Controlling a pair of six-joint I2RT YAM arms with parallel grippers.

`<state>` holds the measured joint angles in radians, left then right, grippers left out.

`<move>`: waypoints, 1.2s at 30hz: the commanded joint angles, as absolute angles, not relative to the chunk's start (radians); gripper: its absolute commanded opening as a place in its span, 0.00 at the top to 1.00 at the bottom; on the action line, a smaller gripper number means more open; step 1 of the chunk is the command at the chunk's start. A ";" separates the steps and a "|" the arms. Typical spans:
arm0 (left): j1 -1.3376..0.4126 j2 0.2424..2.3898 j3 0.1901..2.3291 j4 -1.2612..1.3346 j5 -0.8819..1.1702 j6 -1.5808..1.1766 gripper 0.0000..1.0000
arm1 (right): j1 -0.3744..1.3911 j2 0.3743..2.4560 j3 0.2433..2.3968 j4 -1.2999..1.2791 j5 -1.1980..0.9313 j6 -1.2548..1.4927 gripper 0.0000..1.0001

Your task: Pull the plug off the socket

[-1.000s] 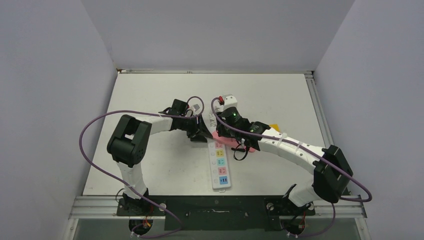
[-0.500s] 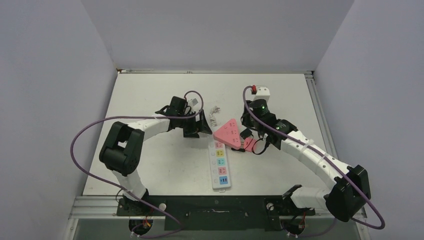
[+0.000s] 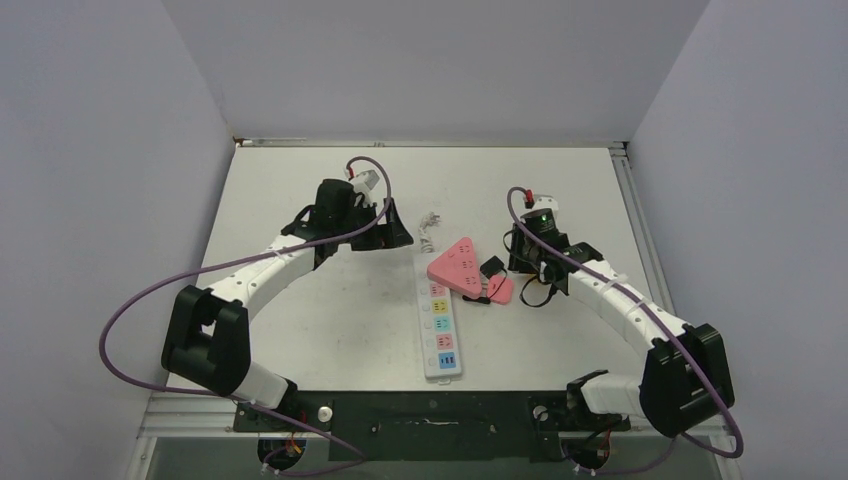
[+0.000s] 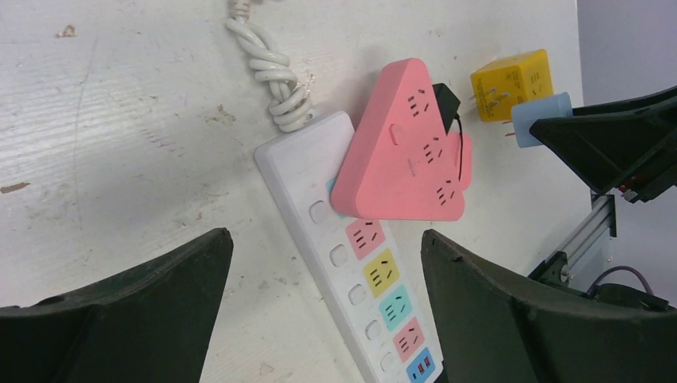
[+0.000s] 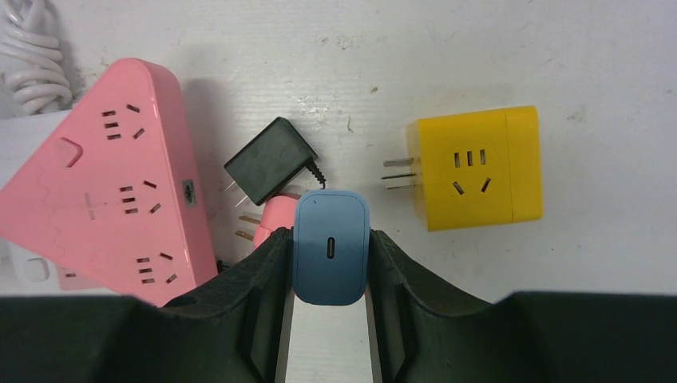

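Note:
The socket, a long white power strip (image 3: 441, 330), lies along the table's middle with coloured outlets showing; it also shows in the left wrist view (image 4: 323, 171). A pink triangular adapter (image 3: 457, 264) lies across its far end. My right gripper (image 5: 330, 267) is shut on a blue plug (image 5: 330, 243), held above the table to the right of the strip, apart from it. The left wrist view shows the blue plug (image 4: 541, 118) with bare prongs. My left gripper (image 4: 327, 303) is open and empty, above the table left of the strip's far end (image 3: 392, 228).
A black adapter (image 5: 267, 162), a small pink plug (image 5: 271, 223) and a yellow cube adapter (image 5: 475, 166) lie loose on the table below the right gripper. The strip's coiled white cord (image 4: 275, 76) lies at its far end.
Both grippers were together at the strip's far end. The right one has drawn away to the right with the blue plug. The left one has opened and moved back and left, uncovering the pink adapter.

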<state>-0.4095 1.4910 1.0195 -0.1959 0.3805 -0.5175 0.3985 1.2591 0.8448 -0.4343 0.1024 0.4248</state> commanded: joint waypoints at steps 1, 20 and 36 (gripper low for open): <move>-0.412 1.447 1.020 -0.221 0.306 -0.476 0.15 | 0.400 1.304 0.846 -0.438 0.137 0.409 0.92; -0.414 1.457 1.012 -0.222 0.320 -0.498 0.15 | 0.440 1.484 0.876 -0.429 0.243 0.412 0.72; -0.407 1.457 1.016 -0.235 0.318 -0.501 0.15 | 0.456 1.450 0.903 -0.441 0.267 0.399 0.35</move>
<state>-0.4107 1.4788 1.0096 -0.2371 0.3176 -0.5011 0.4480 1.4803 0.8482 -0.4370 0.2169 0.4065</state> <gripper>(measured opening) 0.849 0.617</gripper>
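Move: The blue plug is already in my right fingers; the free patch of table it is going to lies about 4 cm ahead of them, 1 cm left and some 9 cm below. Beside that patch the black adapter stands 4 cm ahead and 5 cm left of my hand, the yellow socket 6 cm ahead and 7 cm right, the small pink plug 1 cm back and 3 cm left. From my left hand the patch is level, about 27 cm right and 13 cm below. I bring the held blue plug almost straight down, about 6.5 cm with my right hand, towards the gap between the black adapter and the yellow socket, tipping the fingers some 10 degrees steeper as I sink and letting the hand's left side dip. Once down, I stay there and spread the fingers to let go of the plug. ##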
